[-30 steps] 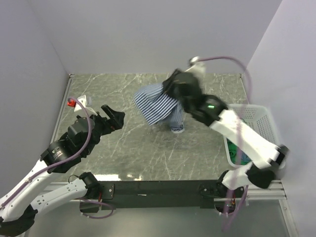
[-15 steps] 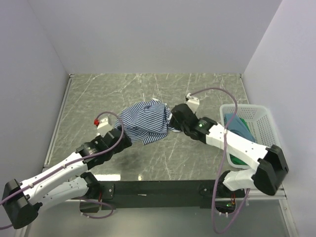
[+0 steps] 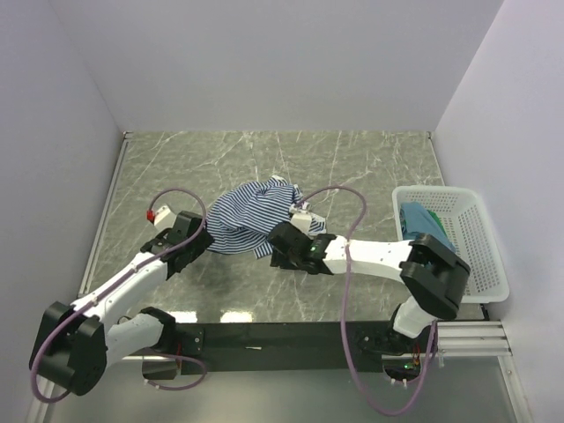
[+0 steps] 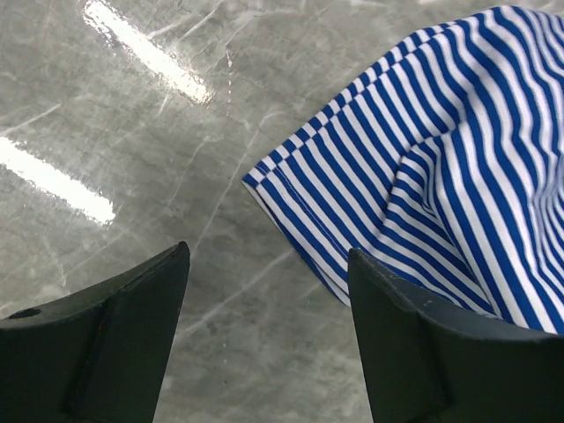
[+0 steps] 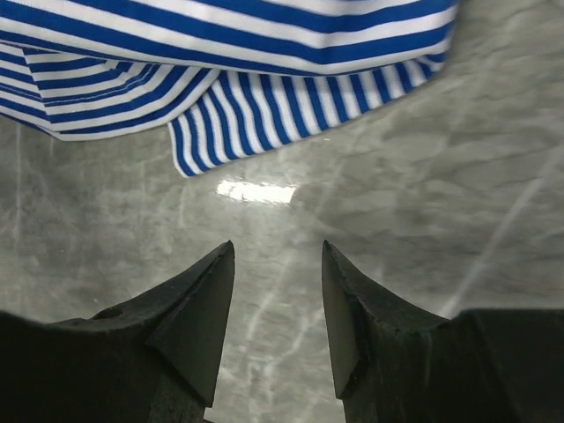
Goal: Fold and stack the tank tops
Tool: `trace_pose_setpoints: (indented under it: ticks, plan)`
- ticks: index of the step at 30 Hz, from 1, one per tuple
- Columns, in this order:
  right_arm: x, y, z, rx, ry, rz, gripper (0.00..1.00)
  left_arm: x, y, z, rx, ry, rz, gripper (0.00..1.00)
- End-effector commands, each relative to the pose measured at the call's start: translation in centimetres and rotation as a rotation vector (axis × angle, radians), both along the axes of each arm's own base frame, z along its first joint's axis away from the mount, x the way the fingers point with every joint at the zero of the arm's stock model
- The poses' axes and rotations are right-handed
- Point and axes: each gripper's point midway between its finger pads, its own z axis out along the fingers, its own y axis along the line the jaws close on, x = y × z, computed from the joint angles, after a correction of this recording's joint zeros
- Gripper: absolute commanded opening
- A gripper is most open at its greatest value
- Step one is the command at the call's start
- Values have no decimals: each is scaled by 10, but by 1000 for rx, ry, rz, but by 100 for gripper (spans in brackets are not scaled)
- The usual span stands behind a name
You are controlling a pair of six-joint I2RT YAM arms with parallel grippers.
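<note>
The navy-and-white striped tank top (image 3: 248, 220) lies crumpled on the marble table (image 3: 352, 167) near its middle. My left gripper (image 3: 203, 238) sits low at the top's left edge, open. In the left wrist view its fingers (image 4: 132, 335) stand wide over bare marble, with a hem corner of the striped top (image 4: 423, 176) just ahead and to the right. My right gripper (image 3: 277, 252) is at the top's near right edge, open and empty. In the right wrist view the striped cloth (image 5: 264, 88) lies just beyond the gripper (image 5: 278, 251). A teal tank top (image 3: 421, 218) rests in the basket.
A white mesh basket (image 3: 476, 264) stands at the table's right edge beside the right arm. Grey walls close in the table at the back and on both sides. Purple cables loop over both arms.
The striped top, held up at the back by my right gripper a second ago, now lies let go on the table. Both grippers have dropped low to its left and right edges.
</note>
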Motion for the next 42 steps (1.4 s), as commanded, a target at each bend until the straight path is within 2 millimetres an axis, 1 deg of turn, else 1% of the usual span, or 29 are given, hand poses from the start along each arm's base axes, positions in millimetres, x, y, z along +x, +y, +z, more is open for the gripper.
trace_pose_setpoints:
  ticks: [1,2,4,5,7,11,14,16,18,22,23,25,26,27,30,31,32,33,34,35,36,37,38,39,40,41,42]
  plan:
    - [14,32,18,109,-42,-68,51,13,-3,-1,-26,-29,-15,77]
    - [14,32,11,96,-35,-82,51,14,-3,-6,-24,-16,-13,77]
    - [16,36,9,113,-29,-111,51,18,-1,-10,-28,-19,-5,76]
    - [18,35,6,106,-35,-128,51,19,-1,-14,-22,-6,-4,75]
    - [20,35,5,121,-38,-161,51,24,0,-17,-17,-8,4,73]
    - [25,31,-1,114,-46,-205,51,27,3,-33,5,31,32,71]
    - [27,33,-2,124,-53,-224,51,29,5,-41,15,46,48,67]
    - [30,36,-2,122,-54,-230,52,29,7,-43,25,62,66,62]
    - [31,38,-8,103,-45,-235,52,31,10,-42,34,60,89,58]
    - [37,44,-10,101,-48,-250,52,31,11,-44,39,69,99,50]
    - [38,44,-15,83,-43,-254,52,32,10,-46,39,75,101,49]
    - [40,47,-14,73,-45,-264,52,33,10,-47,39,79,98,44]
    - [43,45,-18,53,-50,-269,52,33,10,-48,41,83,100,42]
    - [45,49,-15,57,-55,-268,52,34,9,-48,40,86,96,37]
    - [46,44,-28,-7,-47,-271,52,35,8,-49,38,88,90,30]
    - [46,44,-30,-21,-43,-269,50,35,7,-47,37,86,89,28]
    - [45,41,-37,-45,-39,-267,45,37,7,-45,36,81,86,26]
    - [44,40,-40,-53,-37,-264,41,38,5,-43,35,76,80,19]
    - [42,37,-44,-69,-32,-260,28,38,6,-41,37,74,80,15]
    - [42,33,-47,-83,-33,-260,21,40,6,-37,35,64,78,9]
    - [39,26,-51,-109,-29,-264,13,41,6,-34,36,59,77,0]
    - [39,20,-52,-123,-32,-270,7,43,5,-31,36,54,73,1]
    - [39,15,-48,-130,-40,-275,0,44,5,-26,37,46,65,0]
    - [40,8,-45,-149,-60,-290,0,45,4,-22,37,39,61,1]
    - [35,-8,-47,-189,-59,-297,0,47,4,-16,39,26,54,1]
    - [37,-14,-32,-172,-84,-305,0,47,5,-12,45,24,52,1]
    - [35,-28,-31,-198,-99,-309,0,48,5,-8,44,15,52,1]
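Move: The striped tank top's near left corner lies about 4 cm ahead of the left hand, 1 cm to its left and 5 cm below. The near right corner is some 4 cm ahead of the right hand, 5 cm to its left and 4 cm below, roughly 14 cm to the right of the other corner. The tank top's middle is about 13 cm ahead and 11 cm right of the left hand; its far right end is some 17 cm ahead and 3 cm right of the right hand. Both grippers shut on the tank top's near edge, one at each corner. The left sinks about 4 cm and reaches nearly as far forward, closing gradually. The right works left and forward some 5 cm each while sinking and turning about 15 degrees clockwise, snaps shut, then eases 2 cm back to the right. ##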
